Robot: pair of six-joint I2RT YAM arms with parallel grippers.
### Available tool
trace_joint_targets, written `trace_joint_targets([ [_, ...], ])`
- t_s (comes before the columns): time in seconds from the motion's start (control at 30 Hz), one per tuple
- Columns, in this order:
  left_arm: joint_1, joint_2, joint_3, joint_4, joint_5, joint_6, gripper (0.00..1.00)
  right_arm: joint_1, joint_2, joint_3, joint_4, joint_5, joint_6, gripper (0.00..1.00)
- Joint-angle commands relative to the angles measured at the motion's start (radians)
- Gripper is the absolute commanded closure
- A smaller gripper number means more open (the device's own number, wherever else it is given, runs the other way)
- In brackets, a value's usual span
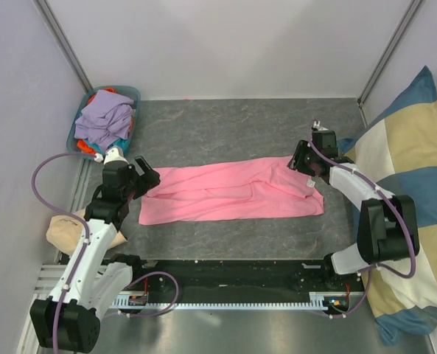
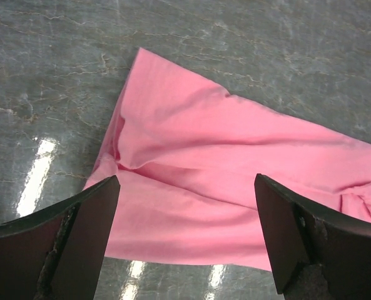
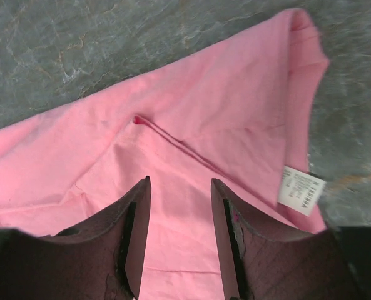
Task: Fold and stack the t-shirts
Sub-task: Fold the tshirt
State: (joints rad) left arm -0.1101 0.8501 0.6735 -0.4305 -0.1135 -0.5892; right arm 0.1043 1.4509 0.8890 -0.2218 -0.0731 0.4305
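A bright pink t-shirt (image 1: 233,193) lies across the middle of the table as a long, flattened band. My left gripper (image 1: 150,180) hovers over its left end. In the left wrist view that gripper (image 2: 186,181) is wide open, with only pink cloth (image 2: 235,150) lying flat below it. My right gripper (image 1: 301,164) is at the shirt's right end. In the right wrist view it (image 3: 180,182) stands open over the pink fabric (image 3: 191,106), holding nothing. A white neck label (image 3: 301,190) shows just right of its fingers. More t-shirts, lavender (image 1: 104,118) on top, are heaped at the back left.
A teal basket (image 1: 133,96) at the back left corner holds the heaped shirts. A large blue-and-cream checked cushion (image 1: 417,184) leans along the right side. A beige bundle (image 1: 63,232) sits by the left arm. Grey walls enclose the table.
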Motion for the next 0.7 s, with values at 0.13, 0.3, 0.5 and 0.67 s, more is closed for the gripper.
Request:
trace_joint_targets([
  [0.13,-0.007,-0.082,-0.045,0.019,0.048,0.005,0.03,0.109,0.204,0.183,0.070,-0.024,0.031,0.50],
  [0.3,-0.007,-0.091,-0.040,0.007,0.044,0.009,0.03,0.140,0.285,0.243,0.073,-0.008,0.042,0.50],
  [0.5,-0.007,-0.088,-0.043,0.009,0.044,0.009,0.03,0.143,0.325,0.258,0.068,0.012,0.045,0.51],
  [0.67,-0.005,-0.086,-0.054,0.007,0.048,0.002,0.03,0.144,0.324,0.260,0.045,0.067,0.045,0.52],
])
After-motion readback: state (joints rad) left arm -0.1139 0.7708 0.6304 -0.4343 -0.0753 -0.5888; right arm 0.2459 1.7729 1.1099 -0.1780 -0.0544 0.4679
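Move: The peak of the crease in the folded pink t-shirt lies about 7 cm to the right hand's left, 5 cm ahead and 8 cm below. From the same hand, the shirt's white tag is roughly 5 cm right and 1 cm back, and the far right corner of the fold some 8 cm ahead and 3 cm right; the far folded edge runs about 3 cm beyond the peak. The left hand has that peak some 35 cm right, 12 cm ahead, 14 cm below. The right hand sweeps left and forward over the folded shirt, some 8 cm in all, from above the tag end towards the peak of the crease, turning only slightly counter-clockwise. It sinks about 3.5 cm on the way, the last of that nearly straight down once the sideways travel has ended, with the fingers still half open, pointing down and forward, and no touch on the cloth to be seen. ##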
